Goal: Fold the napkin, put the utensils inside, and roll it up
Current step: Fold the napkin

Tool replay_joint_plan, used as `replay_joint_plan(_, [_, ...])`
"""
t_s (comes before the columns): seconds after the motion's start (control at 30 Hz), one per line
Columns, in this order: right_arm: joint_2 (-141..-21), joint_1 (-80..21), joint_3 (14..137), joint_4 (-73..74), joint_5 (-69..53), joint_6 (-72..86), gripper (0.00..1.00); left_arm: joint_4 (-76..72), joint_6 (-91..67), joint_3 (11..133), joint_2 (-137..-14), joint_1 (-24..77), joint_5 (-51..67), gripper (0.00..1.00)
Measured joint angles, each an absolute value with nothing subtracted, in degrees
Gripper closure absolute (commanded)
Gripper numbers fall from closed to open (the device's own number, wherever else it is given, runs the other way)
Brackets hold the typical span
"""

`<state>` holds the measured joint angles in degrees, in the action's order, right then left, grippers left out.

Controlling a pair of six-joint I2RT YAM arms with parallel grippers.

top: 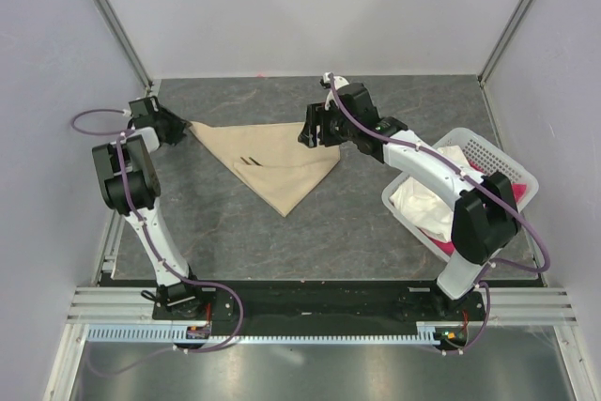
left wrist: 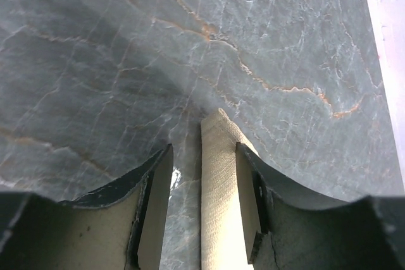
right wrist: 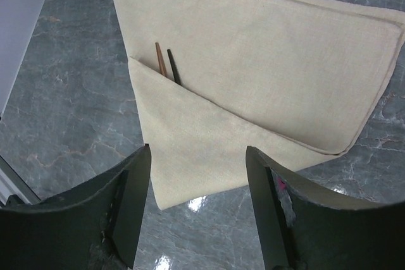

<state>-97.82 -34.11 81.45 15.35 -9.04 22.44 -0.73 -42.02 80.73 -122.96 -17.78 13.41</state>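
The beige napkin (top: 272, 161) lies folded into a triangle with its point toward the arms. Two thin utensil handles (right wrist: 166, 63), one brown and one dark, stick out from under a folded flap; their heads are hidden. My left gripper (top: 180, 128) is at the napkin's left corner. A narrow strip of napkin (left wrist: 218, 156) lies between its jaws, up against the right finger (left wrist: 248, 200), with a gap to the left finger, so it is open. My right gripper (right wrist: 197, 153) hangs open over the right corner of the napkin (right wrist: 253, 49), apart from it.
A white perforated basket (top: 512, 168) stands at the right, under my right arm, with a white cloth (top: 423, 196) and a pink-red cloth (top: 441, 247) in it. Grey walls close in the dark marbled table (top: 376, 232) on the left, back and right.
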Motion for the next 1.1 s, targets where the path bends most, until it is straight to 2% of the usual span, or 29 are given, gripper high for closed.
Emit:
replay_joint_plan(0.17, [-98.3, -34.1, 81.5, 15.4, -9.2, 22.4, 0.3, 0.0, -42.0, 82.1, -123.9, -17.8, 14.7, 0.53])
replay_joint_plan(0.33, [-98.3, -34.1, 81.6, 15.4, -9.2, 22.4, 0.3, 1.4, -41.9, 84.1, -125.4, -17.8, 15.9, 0.67])
replay_joint_plan(0.4, [-98.3, -34.1, 81.7, 15.5, -9.2, 22.4, 0.3, 2.1, -41.9, 85.1, -126.1, -17.8, 16.6, 0.81])
replay_joint_plan(0.57, [-98.3, -34.1, 81.7, 15.5, -9.2, 22.4, 0.3, 4.4, -41.5, 87.8, -128.0, -17.9, 17.9, 0.86])
replay_joint_plan(0.67, [-98.3, -34.1, 81.7, 15.5, -9.2, 22.4, 0.3, 5.0, -41.5, 88.6, -128.5, -17.9, 18.2, 0.98])
replay_joint_plan(0.93, [-98.3, -34.1, 81.7, 15.5, -9.2, 22.4, 0.3, 4.2, -41.1, 88.1, -128.6, -18.3, 19.1, 0.98])
replay_joint_plan(1.1, [-98.3, -34.1, 81.6, 15.5, -9.2, 22.4, 0.3, 0.9, -40.7, 82.0, -125.3, -18.6, 19.7, 0.98])
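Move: The napkin's far left corner lies just off the left fingertips, about 2 cm ahead, 1 cm to the right and 2 cm below. From the left hand, the dark and brown utensil ends peeking out of the fold are some 22 cm to the right and 11 cm back, and the napkin's near point is about 31 cm right and 29 cm back. From the waiting right hand, the corner lies roughly 47 cm left, 16 cm ahead and 19 cm below. The left hand eases forward a little over 1 cm and sinks about as much, with a slight drift to the right and barely a turn of the wrist, while its half-open fingers, already astride the napkin's far left corner, close right down and pinch it against the table. Keeping that pinch at the same low height, it then starts back towards the robot, about 1.5 cm by the end, with the tip of the cloth poking out past the fingertips. ##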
